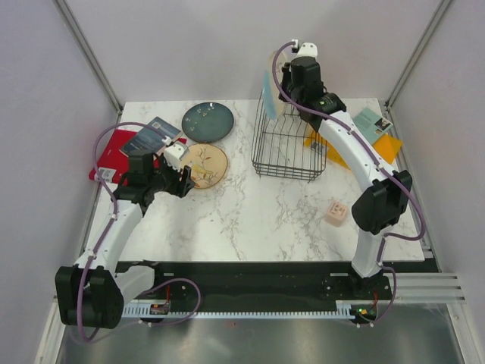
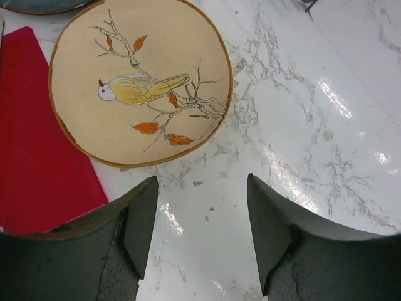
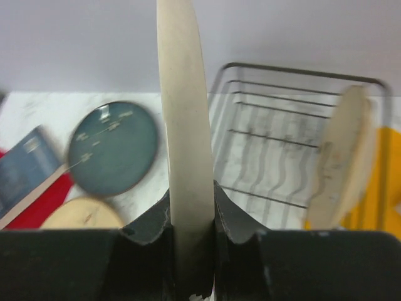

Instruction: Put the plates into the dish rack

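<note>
My right gripper point(image 1: 283, 89) point(image 3: 191, 207) is shut on the rim of a cream and pale blue plate point(image 1: 269, 95) point(image 3: 182, 113), holding it on edge over the far left corner of the black wire dish rack point(image 1: 288, 144) point(image 3: 276, 157). Another cream plate point(image 3: 341, 157) stands upright inside the rack. A dark teal plate point(image 1: 208, 121) point(image 3: 113, 147) and a cream bird-and-branch plate point(image 1: 204, 163) point(image 2: 141, 81) lie flat on the table. My left gripper point(image 1: 184, 179) point(image 2: 202, 188) is open just beside the bird plate's near edge, with nothing between its fingers.
A red book point(image 1: 114, 155) point(image 2: 37, 163) with a blue book point(image 1: 155, 135) on it lies left of the plates. An orange board point(image 1: 383, 148) and a teal book point(image 1: 371, 121) lie right of the rack. A small pink block point(image 1: 336, 212) sits near the right arm.
</note>
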You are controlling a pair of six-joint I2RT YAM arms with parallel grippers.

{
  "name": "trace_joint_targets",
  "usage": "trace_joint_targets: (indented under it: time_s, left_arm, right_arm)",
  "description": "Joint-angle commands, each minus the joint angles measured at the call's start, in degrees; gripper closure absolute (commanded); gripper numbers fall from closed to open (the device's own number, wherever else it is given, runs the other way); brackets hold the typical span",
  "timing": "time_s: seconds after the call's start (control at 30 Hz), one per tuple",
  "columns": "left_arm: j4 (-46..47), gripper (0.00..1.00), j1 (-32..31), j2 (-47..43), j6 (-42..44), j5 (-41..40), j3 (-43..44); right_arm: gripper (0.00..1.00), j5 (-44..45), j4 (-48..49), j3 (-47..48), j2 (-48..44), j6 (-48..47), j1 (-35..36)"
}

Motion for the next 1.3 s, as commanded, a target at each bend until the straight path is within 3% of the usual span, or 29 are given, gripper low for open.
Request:
trace_joint_targets:
  time_s: [0.0,0.27,0.43,1.27]
  left_arm:
    - [4.61,0.35,-1.30,-1.68,-5.07,-1.58,-0.35]
    - [4.70,0.35,-1.39,-4.32,-5.95,-1.14,-4.39]
    - [4.70,0.35,-1.48,-5.37,-6.74,-0.62,-5.62]
    - [3.38,0.35,-1.48,-5.28,-7.53,-0.27,-6.59]
  right_arm:
    - [1.00,27.04,5.10,6.47,-0.04,-3.71,-0.14]
    - [1.00,39.61,5.10,8.14,3.92,-9.52,-0.14]
    - [1.00,42.53,5.28,9.02,7.08,-12.86,0.03]
    - [1.00,38.32,4.58,10.08,14.55,-12.43,-0.32]
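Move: The right hand holds the cream-and-blue plate above the dish rack. The slot it goes for is about 13 cm ahead, 11 cm to its right and 20 cm below. The plate already racked stands level with that slot, some 3 cm farther right. The dark plate lies about 13 cm ahead, 27 cm left and 32 cm below. From the left hand the slot is roughly 34 cm ahead and 42 cm right, at about its own height. Keeping its pinch on the cream-and-blue plate, the right hand swings about 10 cm right towards the slot beside the racked plate, turning some 30 degrees clockwise and rolling its left side down. It then sinks about 8 cm towards the rack, easing some 5 cm forward in all, fingers shut on the rim. ##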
